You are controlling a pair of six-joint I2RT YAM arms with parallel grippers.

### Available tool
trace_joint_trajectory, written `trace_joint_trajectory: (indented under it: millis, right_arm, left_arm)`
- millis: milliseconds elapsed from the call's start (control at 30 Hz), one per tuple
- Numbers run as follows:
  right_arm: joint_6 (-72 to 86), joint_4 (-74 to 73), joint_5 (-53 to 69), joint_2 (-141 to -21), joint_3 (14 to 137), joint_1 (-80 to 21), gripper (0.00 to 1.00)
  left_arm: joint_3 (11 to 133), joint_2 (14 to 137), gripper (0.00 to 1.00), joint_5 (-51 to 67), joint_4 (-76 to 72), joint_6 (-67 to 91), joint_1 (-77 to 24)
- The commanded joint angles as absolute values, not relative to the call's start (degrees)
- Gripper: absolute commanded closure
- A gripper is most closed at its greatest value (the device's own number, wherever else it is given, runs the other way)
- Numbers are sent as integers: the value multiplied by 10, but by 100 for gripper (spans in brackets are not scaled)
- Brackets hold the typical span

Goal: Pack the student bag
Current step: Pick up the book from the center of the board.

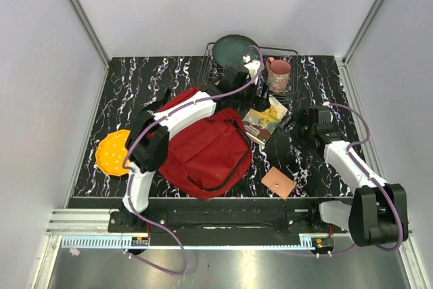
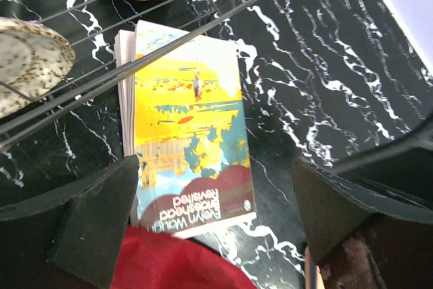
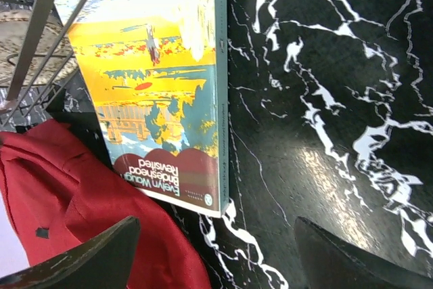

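Note:
The student bag (image 1: 203,147), a big soft red backpack with black straps, lies in the middle of the table. My left arm reaches across it, and the left gripper (image 1: 245,86) hovers open above the bag's far right corner. A paperback book (image 1: 265,121) with a yellow and teal cover lies flat just right of the bag, its far end under the wire rack. In the left wrist view the book (image 2: 189,126) sits between the spread fingers (image 2: 95,221), untouched, with red bag fabric (image 2: 176,262) below. My right gripper (image 1: 298,126) hangs open right of the book (image 3: 155,93), near the bag's edge (image 3: 81,208).
A wire dish rack (image 1: 292,52) at the back holds a dark green plate (image 1: 233,49) and a pink mug (image 1: 279,74). An orange round object (image 1: 111,152) lies left of the bag. A tan flat pouch (image 1: 278,182) rests near the front edge.

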State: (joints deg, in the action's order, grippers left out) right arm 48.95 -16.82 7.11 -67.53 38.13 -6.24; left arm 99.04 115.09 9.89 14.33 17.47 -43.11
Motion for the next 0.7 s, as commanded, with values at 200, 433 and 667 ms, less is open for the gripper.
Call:
trace_joint_trajectory:
  millis: [200, 433, 667]
  right_arm:
    - [493, -86, 143, -742, 398, -47, 0]
    - [495, -61, 146, -776, 407, -45, 0]
    - [495, -49, 115, -803, 402, -40, 0]
  left_arm:
    - [1065, 1260, 1, 133, 139, 153, -410]
    - [1100, 1321, 1, 136, 182, 144, -410]
    - [1049, 1327, 3, 194, 164, 182, -410]
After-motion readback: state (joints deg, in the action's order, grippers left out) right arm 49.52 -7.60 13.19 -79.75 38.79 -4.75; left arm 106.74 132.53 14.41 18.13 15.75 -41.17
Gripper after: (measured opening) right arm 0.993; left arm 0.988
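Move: The book lies flat, some 17 cm below the left hand, about 2 cm farther out and 2 cm to its right. From the right hand the book is about 9 cm ahead, 7 cm to the left and 8 cm down. The mug in the rack stands some 16 cm beyond the book and 6 cm right of it. The red bag's middle is about 20 cm left of the left hand and 9 cm back. No finger is seen to touch the book yet: the left hand, wide open, drops about 12 cm down over the book, fast at first and then slowing, its fingers tipping some 15 degrees steeper. The right hand, also open, eases about 4 cm down and forward, slightly left, towards the book's near right side. ##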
